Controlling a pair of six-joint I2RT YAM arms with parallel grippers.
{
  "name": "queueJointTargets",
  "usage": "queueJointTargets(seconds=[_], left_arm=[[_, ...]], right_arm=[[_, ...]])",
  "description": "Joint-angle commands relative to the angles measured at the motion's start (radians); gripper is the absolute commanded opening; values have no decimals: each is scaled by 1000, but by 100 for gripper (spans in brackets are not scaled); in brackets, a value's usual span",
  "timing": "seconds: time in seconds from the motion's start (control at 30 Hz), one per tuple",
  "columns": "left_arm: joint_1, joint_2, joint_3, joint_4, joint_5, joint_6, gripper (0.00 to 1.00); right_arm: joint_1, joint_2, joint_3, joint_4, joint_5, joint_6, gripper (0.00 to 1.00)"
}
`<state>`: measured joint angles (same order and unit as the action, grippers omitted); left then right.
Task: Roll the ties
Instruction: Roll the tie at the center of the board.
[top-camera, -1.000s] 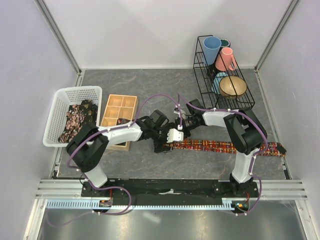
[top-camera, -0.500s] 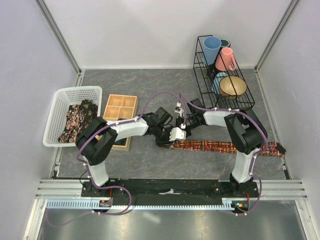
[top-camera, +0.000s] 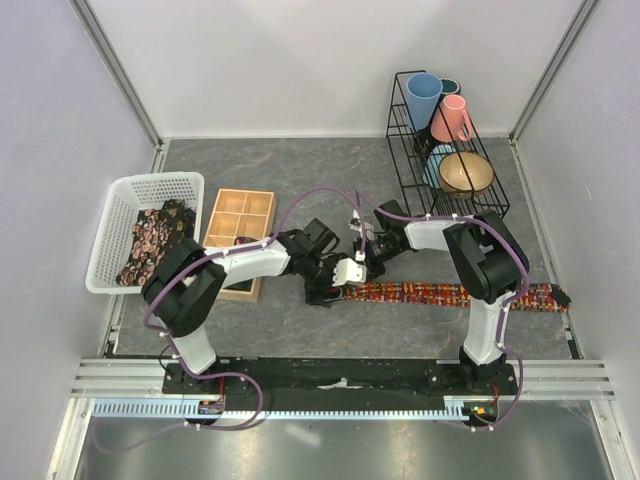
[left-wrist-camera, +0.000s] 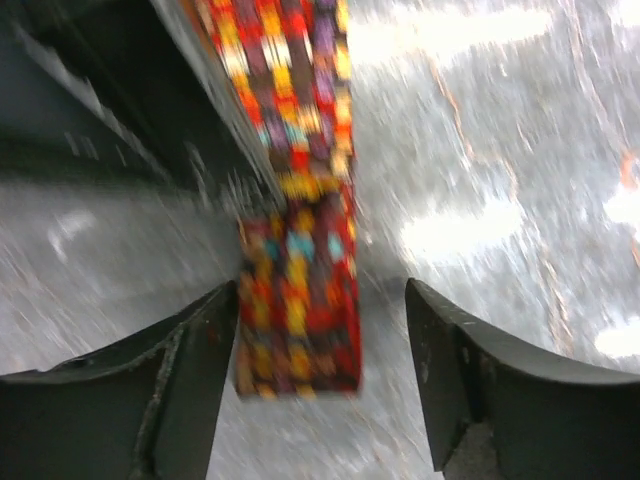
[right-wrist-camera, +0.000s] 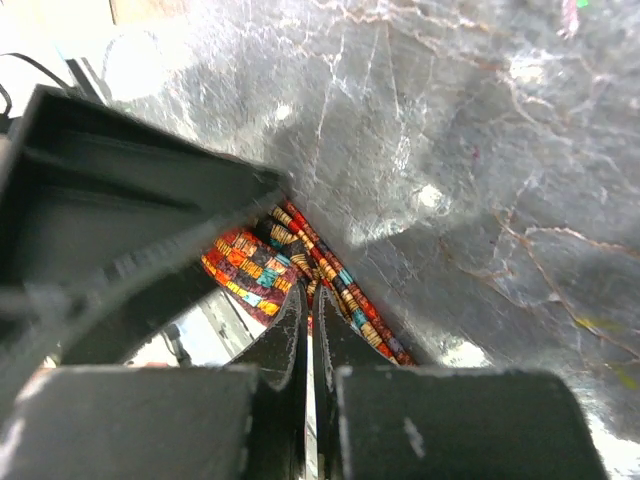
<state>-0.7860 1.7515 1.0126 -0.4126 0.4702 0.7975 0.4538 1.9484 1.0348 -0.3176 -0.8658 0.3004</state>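
One of the ties (top-camera: 450, 294), patterned in red, orange and yellow, lies stretched along the grey table (top-camera: 260, 170). Its left end sits between my two grippers. My left gripper (top-camera: 335, 283) is open over that end. In the left wrist view the folded end of the tie (left-wrist-camera: 300, 310) lies between the fingers of the left gripper (left-wrist-camera: 320, 320), close to the left one. My right gripper (top-camera: 366, 256) is shut, and in its own view the right gripper (right-wrist-camera: 307, 290) has its tips down on the tie (right-wrist-camera: 250, 265). More dark floral ties (top-camera: 150, 240) lie in the white basket (top-camera: 120, 195).
A wooden tray (top-camera: 238, 225) with compartments stands right of the basket, with something dark in one near compartment. A black wire rack (top-camera: 400, 150) at the back right holds cups (top-camera: 425, 100) and a bowl (top-camera: 465, 172). Side walls close in the table.
The left gripper closed partly on the tie's end, then widened again and drew back a little to the left. The tie's far right end slid slightly left. The right gripper stayed shut.
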Motion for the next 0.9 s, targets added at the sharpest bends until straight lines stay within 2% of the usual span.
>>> queueJointTargets(seconds=[0.0, 0.2, 0.47, 0.6, 0.63, 0.67, 0.8, 0.87], left_arm=[[50, -98, -57, 0, -2, -29, 75], [82, -119, -75, 11, 42, -41, 72], [80, -69, -16, -9, 103, -70, 71], [80, -72, -6, -23, 134, -55, 59], [80, -76, -5, -23, 140, -55, 52], [82, -84, -3, -23, 143, -61, 49], [68, -87, 26, -22, 177, -93, 43], [59, -84, 46, -22, 182, -118, 43]], right_arm=[[-1, 12, 15, -35, 79, -118, 0], [2, -2, -9, -17, 108, -147, 0], [8, -19, -30, 15, 131, -142, 0], [11, -19, -35, 23, 140, -142, 0], [11, -17, -35, 26, 139, -139, 0], [11, -17, -36, 29, 139, -133, 0], [16, -20, -47, 49, 140, -121, 0], [16, -17, -51, 49, 140, -116, 0]])
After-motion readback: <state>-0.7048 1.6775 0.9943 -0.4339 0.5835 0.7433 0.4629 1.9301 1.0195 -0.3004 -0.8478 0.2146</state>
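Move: The tie's free left end stands between the left hand's open fingers, its middle about 2 cm to the left of the hand point and level with it in height. The tie's flat stretch runs off to the right, its middle some 26 cm away, and the compartment box lies about 20 cm left and 10 cm ahead. From the right hand, whose shut tips are already down on the tie, that end is about 6 cm to the left and 1 cm back. The left hand first slips about 3 cm left, fingers still wide around the tie's free end, then rises some 2.5 cm while easing 2 cm back to the right, and its fingers come in from both sides to pinch that end by its edges. The right hand stays where it is, tilting only about 5 degrees, and keeps its shut fingertips on the tie as a pin for the end to be folded up against. ##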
